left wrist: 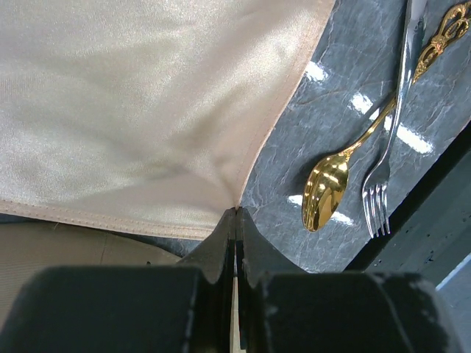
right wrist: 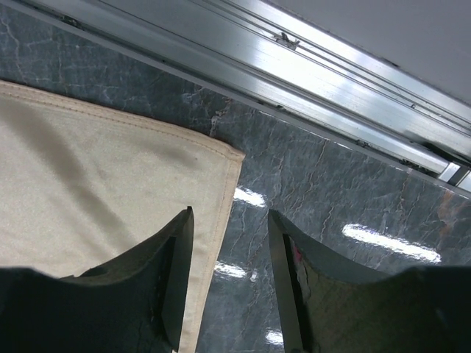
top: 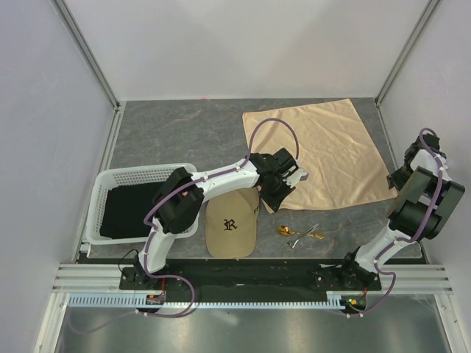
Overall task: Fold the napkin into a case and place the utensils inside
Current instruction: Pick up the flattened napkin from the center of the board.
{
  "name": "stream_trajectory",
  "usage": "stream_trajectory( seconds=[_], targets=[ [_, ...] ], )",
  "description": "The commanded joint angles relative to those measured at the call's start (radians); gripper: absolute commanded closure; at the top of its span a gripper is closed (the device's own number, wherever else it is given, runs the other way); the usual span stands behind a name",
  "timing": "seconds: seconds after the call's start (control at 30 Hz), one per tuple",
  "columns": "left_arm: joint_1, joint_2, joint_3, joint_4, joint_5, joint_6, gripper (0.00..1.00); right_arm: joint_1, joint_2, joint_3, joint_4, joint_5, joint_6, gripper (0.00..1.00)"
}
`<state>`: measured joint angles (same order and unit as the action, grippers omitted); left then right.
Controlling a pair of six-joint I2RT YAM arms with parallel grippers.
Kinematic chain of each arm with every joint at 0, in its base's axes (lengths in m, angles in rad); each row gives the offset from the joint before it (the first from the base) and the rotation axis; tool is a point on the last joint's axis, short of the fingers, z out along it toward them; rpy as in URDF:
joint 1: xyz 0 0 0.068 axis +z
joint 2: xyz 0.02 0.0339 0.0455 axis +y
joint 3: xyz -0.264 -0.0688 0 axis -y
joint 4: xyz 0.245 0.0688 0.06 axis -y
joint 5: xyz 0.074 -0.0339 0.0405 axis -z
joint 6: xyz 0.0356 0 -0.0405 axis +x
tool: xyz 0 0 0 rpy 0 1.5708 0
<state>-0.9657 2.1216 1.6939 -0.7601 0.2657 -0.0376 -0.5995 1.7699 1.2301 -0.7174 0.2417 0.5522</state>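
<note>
The peach napkin lies spread flat at the back right of the table. My left gripper is at its near left corner. In the left wrist view, the jaws are shut on the napkin, and the cloth puckers toward the tips. My right gripper hovers at the near right corner, open. In its wrist view the gripper straddles the hem of the napkin, one finger over cloth and the other over bare table. The utensils lie just in front of the napkin: a gold spoon and a silver fork.
A tan baseball cap sits left of the utensils, under the left arm. A white basket holding black cloth stands at the left. An aluminium rail runs along the table's right edge, close to the right gripper.
</note>
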Motion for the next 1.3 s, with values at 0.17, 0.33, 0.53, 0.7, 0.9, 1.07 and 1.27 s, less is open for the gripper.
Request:
stream_trajectory(
  seconds=[0.17,0.33,0.53,0.7,0.9,1.07,1.27],
  targets=[
    [0.005,-0.017,0.021,-0.024,0.009,-0.041,0.98,-0.042,0.022,-0.024,0.072,0.054,-0.017,0.49],
    [0.004,-0.017,0.024,-0.024,0.003,-0.044,0.98,-0.042,0.043,-0.023,0.085,0.068,-0.014,0.50],
    [0.004,-0.015,0.027,-0.024,0.009,-0.045,0.98,-0.039,0.079,-0.032,0.122,0.056,0.002,0.52],
    [0.005,-0.014,0.030,-0.024,0.015,-0.044,0.98,-0.032,0.108,-0.035,0.148,0.062,0.005,0.53],
    [0.005,-0.015,0.016,-0.024,0.006,-0.039,0.98,-0.023,0.117,-0.081,0.177,0.064,0.015,0.58],
    [0.005,-0.022,0.003,-0.024,0.004,-0.039,0.98,-0.013,0.100,-0.115,0.213,0.073,0.029,0.70],
    [0.004,-0.022,-0.005,-0.024,0.000,-0.036,0.98,0.003,0.045,-0.126,0.234,0.070,0.009,0.98]
  ],
)
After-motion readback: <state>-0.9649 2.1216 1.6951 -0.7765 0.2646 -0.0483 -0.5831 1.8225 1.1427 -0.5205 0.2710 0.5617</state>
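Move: The napkin's near right corner lies flat about 4 cm below the open right gripper, some 2 cm to its right and level with it fore and aft. The side rail runs along about 5 cm right of that corner; the crossed spoon and fork lie roughly 29 cm left of the corner and 12 cm nearer the base. From the left gripper, shut on the napkin's near left corner, the right corner is about 39 cm right and 4 cm ahead, a little below. Lower the right gripper about 3 cm onto the napkin's near right corner, easing it some 1 cm to the right on the way down and narrowing the fingers slightly. Once down, slide forward 1 cm or so while closing the fingers nearly shut to pinch the corner. Keep the left gripper still, holding the near left corner. ##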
